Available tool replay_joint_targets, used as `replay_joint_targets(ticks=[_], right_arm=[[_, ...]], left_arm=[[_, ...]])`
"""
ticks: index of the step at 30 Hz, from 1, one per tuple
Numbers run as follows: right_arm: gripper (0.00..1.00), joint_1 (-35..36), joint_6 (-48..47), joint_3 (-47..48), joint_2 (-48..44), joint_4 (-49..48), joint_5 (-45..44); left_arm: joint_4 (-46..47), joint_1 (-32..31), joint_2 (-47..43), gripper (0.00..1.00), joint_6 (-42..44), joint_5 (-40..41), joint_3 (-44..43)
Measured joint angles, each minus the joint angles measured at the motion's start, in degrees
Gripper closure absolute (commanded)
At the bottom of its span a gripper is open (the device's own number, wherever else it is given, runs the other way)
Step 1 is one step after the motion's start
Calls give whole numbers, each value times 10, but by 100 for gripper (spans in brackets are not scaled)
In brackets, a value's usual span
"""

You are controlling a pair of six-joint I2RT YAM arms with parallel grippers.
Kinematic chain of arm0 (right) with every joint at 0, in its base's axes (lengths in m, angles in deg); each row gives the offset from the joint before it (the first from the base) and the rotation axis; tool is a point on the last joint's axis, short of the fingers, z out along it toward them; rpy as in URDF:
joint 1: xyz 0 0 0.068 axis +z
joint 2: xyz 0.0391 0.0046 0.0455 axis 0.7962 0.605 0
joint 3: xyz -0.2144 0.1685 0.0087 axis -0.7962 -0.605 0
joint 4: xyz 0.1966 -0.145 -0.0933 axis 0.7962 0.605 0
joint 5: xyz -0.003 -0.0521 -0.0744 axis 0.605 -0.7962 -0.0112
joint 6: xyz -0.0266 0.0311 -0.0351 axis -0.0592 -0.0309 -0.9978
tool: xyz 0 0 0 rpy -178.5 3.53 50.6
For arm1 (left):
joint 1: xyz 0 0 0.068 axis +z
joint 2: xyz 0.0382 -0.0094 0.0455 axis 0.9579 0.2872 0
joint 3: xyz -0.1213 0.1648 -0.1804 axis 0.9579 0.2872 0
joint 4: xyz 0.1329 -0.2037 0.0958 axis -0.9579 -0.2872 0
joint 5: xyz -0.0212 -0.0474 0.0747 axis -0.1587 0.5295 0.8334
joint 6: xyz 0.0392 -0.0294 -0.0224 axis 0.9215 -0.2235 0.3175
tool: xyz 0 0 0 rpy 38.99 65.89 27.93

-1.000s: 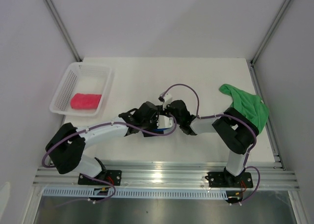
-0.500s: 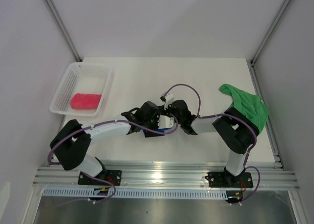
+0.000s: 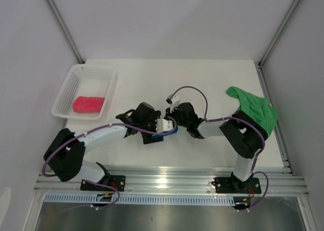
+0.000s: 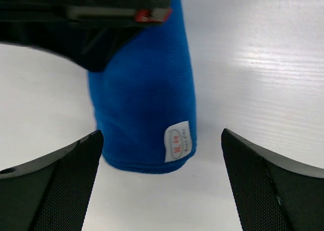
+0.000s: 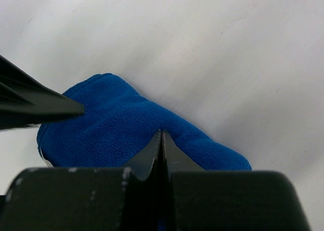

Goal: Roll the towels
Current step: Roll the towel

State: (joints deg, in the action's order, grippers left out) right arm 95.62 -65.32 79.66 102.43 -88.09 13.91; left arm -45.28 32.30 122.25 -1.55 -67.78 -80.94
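Note:
The blue towel (image 4: 144, 104) lies rolled on the table, its white label (image 4: 177, 141) facing the left wrist camera. My left gripper (image 4: 162, 190) is open, a finger on each side of the roll's near end, touching nothing. My right gripper (image 5: 161, 135) is shut, its tips resting on top of the blue towel (image 5: 111, 124). From above, both grippers meet mid-table: the left gripper (image 3: 163, 125), the right gripper (image 3: 175, 122), and a sliver of blue towel (image 3: 171, 132) between them. The pink towel (image 3: 88, 104) lies rolled in the basket. The green towel (image 3: 255, 109) lies crumpled at the right.
The white mesh basket (image 3: 71, 86) stands at the table's far left. A metal rail (image 3: 273, 114) runs along the table's right edge beside the green towel. A purple cable (image 3: 190, 89) loops above the right wrist.
My left gripper has drawn back to the left and nearer, away from the blue roll, staying open. The right gripper has stayed shut on top of the roll.

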Motion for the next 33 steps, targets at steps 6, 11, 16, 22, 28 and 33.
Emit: replay_joint_targets(ticks=[6, 11, 16, 22, 28, 33], right_arm=[[100, 0, 2, 0, 0, 0, 0], [100, 0, 2, 0, 0, -1, 1], [100, 0, 2, 0, 0, -1, 5], [100, -3, 5, 0, 0, -1, 12], [100, -6, 6, 0, 0, -1, 19], [98, -14, 7, 0, -3, 1, 32]], left_arm=[[1, -9, 63, 0, 2, 24, -1], [31, -11, 92, 1, 4, 64, -9], [60, -17, 104, 0, 21, 89, -8], [91, -24, 105, 5, 59, 95, 3], [106, -30, 114, 30, 99, 91, 6], [111, -32, 119, 61, 130, 91, 14]])
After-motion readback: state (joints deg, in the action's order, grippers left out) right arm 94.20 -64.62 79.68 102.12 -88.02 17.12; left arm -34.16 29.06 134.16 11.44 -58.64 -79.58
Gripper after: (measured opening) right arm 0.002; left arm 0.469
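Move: Ahead of the open left hand by about 3 cm, 4 cm to its right and 5 cm below, lies the middle of the blue towel's roll, its labelled end pointing towards this hand. The right gripper's shut tips stand some 6 cm ahead and 4 cm right of the left hand, about 3 cm lower; the red towel is roughly 12 cm ahead and 31 cm left. From the right hand, the blue towel's middle lies about 4 cm back, 1 cm left and 3 cm down. Dropping about 4 cm with its fingers wide open, the left hand then slides roughly 3 cm forward at that low height to straddle the blue roll's labelled end, the wrist turning some 15 degrees. It sinks slightly more as the fingers close about halfway, pinching the end between them. The right hand stays put, its shut tips still resting on the towel. ##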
